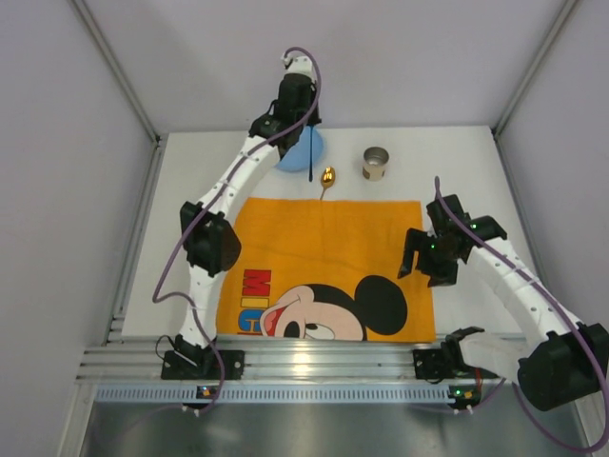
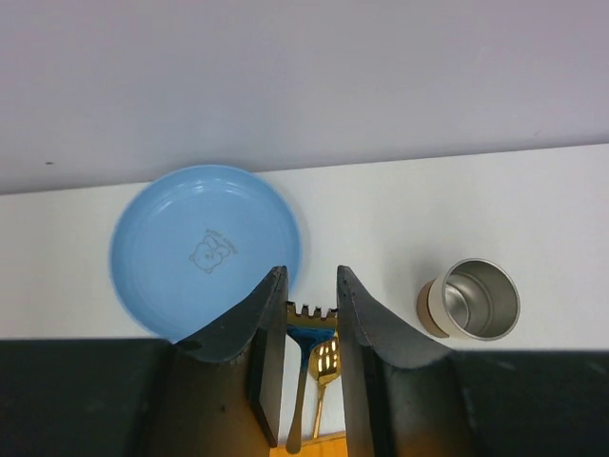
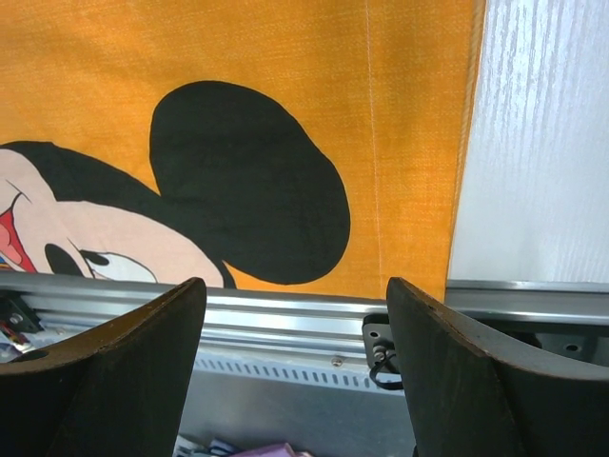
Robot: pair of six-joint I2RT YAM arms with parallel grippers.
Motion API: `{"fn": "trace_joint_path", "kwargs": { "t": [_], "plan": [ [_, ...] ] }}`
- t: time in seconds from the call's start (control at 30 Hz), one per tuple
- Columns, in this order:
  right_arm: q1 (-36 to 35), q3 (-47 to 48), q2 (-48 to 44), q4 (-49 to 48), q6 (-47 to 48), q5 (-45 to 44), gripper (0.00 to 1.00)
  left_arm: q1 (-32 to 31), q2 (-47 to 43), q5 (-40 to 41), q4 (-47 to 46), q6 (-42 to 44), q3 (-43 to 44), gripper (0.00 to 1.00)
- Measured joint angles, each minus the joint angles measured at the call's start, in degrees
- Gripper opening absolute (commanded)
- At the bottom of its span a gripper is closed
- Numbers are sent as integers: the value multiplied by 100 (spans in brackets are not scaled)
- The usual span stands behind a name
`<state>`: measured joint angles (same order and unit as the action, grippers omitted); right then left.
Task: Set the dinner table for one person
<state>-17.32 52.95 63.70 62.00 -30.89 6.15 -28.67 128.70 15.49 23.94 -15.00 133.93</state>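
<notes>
A gold fork (image 2: 304, 367) hangs handle-down between the fingers of my left gripper (image 2: 311, 278), which is shut on its head, with the tines ending short of the fingertips. In the top view the fork (image 1: 310, 164) shows as a thin dark line under the left gripper (image 1: 303, 129), above the far part of the white dinner table (image 1: 190, 190). Under it lie a blue plate (image 2: 205, 249) and a gold spoon (image 2: 330, 364). The plate (image 1: 291, 160) and spoon (image 1: 327, 178) are beyond the orange placemat (image 1: 324, 248). My right gripper (image 1: 425, 267) hovers open and holding nothing over the placemat's right edge (image 3: 419, 143).
A metal cup (image 1: 376, 163) stands upright right of the spoon, seen too in the left wrist view as the cup (image 2: 473, 301). An aluminium rail (image 1: 304, 357) runs along the table's near edge. Grey walls close in the back and sides.
</notes>
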Motion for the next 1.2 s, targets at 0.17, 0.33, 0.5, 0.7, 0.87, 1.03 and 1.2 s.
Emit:
{"fn": "trace_joint_path", "kwargs": {
  "t": [0.17,0.33,0.5,0.7,0.87,1.03,1.2],
  "plan": [
    [0,0,85,-118,4,70,77,13,-1360,232,31,122,-1283,0],
    [2,4,426,-393,42,234,76,50,-2411,181,538,9,-2111,0],
    [20,223,990,-616,199,363,77,74,-3331,-20,1174,-284,-3335,0],
    [24,490,1246,-857,376,485,77,76,-4481,-369,1976,-640,-5403,0],
    [24,444,1255,-1049,446,608,76,76,-5066,-470,2337,-922,-6483,0],
    [24,210,1255,-1134,527,730,76,76,-5184,-520,2238,-1115,-7173,0],
    [24,90,1255,-1172,551,765,76,76,-5042,-431,2009,-1143,-7449,0]
  ]
}}
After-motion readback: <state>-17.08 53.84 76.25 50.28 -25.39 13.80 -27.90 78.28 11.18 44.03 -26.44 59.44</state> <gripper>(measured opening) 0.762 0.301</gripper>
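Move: The fork, already in the left fingers by its tine end, is being taken to the red letter on the placemat's left part, about 35 cm back, 15 cm left and 27 cm below that hand. The golden spoon lies some 6 cm back and 3 cm right of the hand, the blue plate 10 cm ahead and 7 cm left, the metal mug 2 cm ahead and 17 cm right, all well below. From the right hand the red letter is about 4 cm ahead, 43 cm left and 10 cm below. The fork, still pinched by its tine end, is carried by the left hand back some 30 cm and 15 cm left, away from the plate and spoon to above the mat's red letter, first rising about 5 cm, then sinking to end 17 cm lower while the wrist tips down about 40 degrees. The open, empty right hand eases forward over the mat, also left and down, then draws back slightly. ##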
